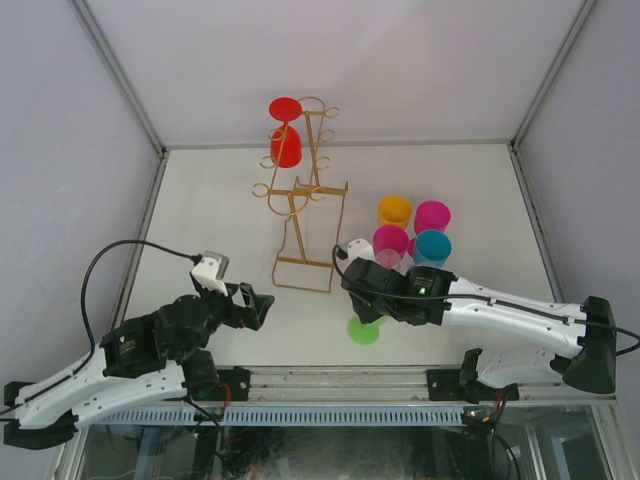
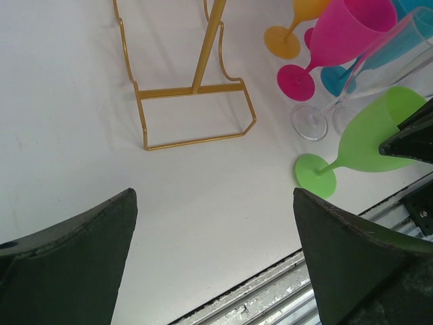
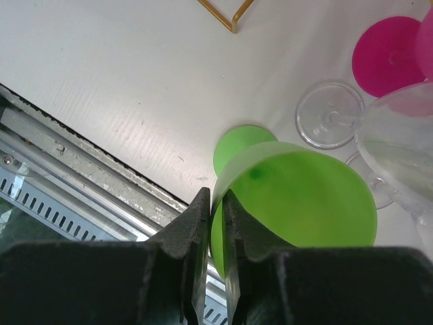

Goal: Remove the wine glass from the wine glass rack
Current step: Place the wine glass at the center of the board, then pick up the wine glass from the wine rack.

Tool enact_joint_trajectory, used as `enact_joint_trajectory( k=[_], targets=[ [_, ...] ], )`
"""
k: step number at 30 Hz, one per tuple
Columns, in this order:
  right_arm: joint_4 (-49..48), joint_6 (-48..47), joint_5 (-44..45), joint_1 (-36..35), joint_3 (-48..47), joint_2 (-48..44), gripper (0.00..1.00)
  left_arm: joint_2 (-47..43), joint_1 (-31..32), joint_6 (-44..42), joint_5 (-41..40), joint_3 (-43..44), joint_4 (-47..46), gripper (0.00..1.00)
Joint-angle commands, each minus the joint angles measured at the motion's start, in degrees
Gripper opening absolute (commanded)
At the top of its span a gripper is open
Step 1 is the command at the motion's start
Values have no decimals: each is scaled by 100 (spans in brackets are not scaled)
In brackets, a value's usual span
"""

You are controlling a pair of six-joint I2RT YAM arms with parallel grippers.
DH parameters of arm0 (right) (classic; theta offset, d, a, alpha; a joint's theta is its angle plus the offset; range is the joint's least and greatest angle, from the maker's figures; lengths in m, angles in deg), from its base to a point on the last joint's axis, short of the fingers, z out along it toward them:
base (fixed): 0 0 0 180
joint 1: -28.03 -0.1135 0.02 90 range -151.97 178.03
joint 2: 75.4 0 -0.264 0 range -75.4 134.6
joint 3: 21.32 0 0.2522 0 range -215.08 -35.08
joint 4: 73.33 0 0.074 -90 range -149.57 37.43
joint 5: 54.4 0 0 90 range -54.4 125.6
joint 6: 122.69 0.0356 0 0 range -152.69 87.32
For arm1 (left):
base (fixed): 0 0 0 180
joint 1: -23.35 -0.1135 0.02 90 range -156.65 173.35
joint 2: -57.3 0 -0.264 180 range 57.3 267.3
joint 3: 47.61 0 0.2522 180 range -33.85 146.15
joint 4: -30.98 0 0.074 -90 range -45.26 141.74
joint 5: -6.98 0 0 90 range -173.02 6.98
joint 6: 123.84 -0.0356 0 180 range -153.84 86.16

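The gold wire wine glass rack (image 1: 305, 215) stands at the back middle of the table, its loop base (image 2: 196, 91) showing in the left wrist view. A red wine glass (image 1: 285, 135) hangs upside down from its top left hook. My right gripper (image 3: 215, 196) pinches the rim of a green wine glass (image 3: 304, 196), one finger inside the bowl and one outside. The green glass's foot (image 1: 364, 329) rests on the table by the front edge. My left gripper (image 2: 214, 193) hovers open over bare table to the rack's front left, holding nothing.
A cluster of glasses stands right of the rack: orange (image 1: 394, 211), magenta (image 1: 432, 216), teal (image 1: 432, 246), pink (image 1: 390, 243) and a clear one (image 3: 329, 123) close beside the green glass. The metal rail (image 3: 81, 169) runs along the table's front edge.
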Motion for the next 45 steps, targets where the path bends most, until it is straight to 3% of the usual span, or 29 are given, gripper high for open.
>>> enact_joint_trajectory(
  k=[1,6,14,21,26,35,40,45],
  targets=[
    [-224,103,94,93,-72,-155,11,104,-103,70,114,387,-23,100],
    [-365,137,129,155,20,-273,13,206,-497,165,806,435,6,100],
    [-576,220,-132,321,94,-594,25,348,-1795,196,2240,394,-67,100],
    [-927,268,-486,514,128,-1262,33,398,-2936,155,2834,534,-168,100],
    [-1275,237,-814,835,223,-2075,42,937,-3748,273,2892,1223,-347,100],
    [-1216,483,-396,1363,574,-3749,66,1803,-4851,-124,3069,2889,-305,100],
    [-1373,515,-240,1411,863,-4382,76,2530,-5601,-133,4021,3610,-736,100],
    [-1305,473,6,1413,857,-4537,78,3472,-6264,368,5502,4074,-1483,100]
  ],
)
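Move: The right fingers still pinch the rim of the green wine glass, whose middle lies about 2 cm ahead, 2 cm right and 7 cm below. The near clear glass stands some 8 cm ahead and 7 cm right of the hand, the right clear glass 7 cm ahead and 13 cm right, both similarly low. From the left hand, the hanging red glass is roughly 30 cm ahead, 6 cm right and 7 cm higher; the rack's front base bar is 11 cm ahead, 7 cm right, 21 cm below. Upward first, the right hand spreads its fingers off the green glass's rim and rises about 16 cm, then also swings right over the clear glasses, its left side rolling up some 45 degrees and the fingers ending mostly open. After a slow start the left hand, wide open, climbs steeply and reaches forward and a little left beside the rack, closing on the hanging red glass's area while turning counter-clockwise. ##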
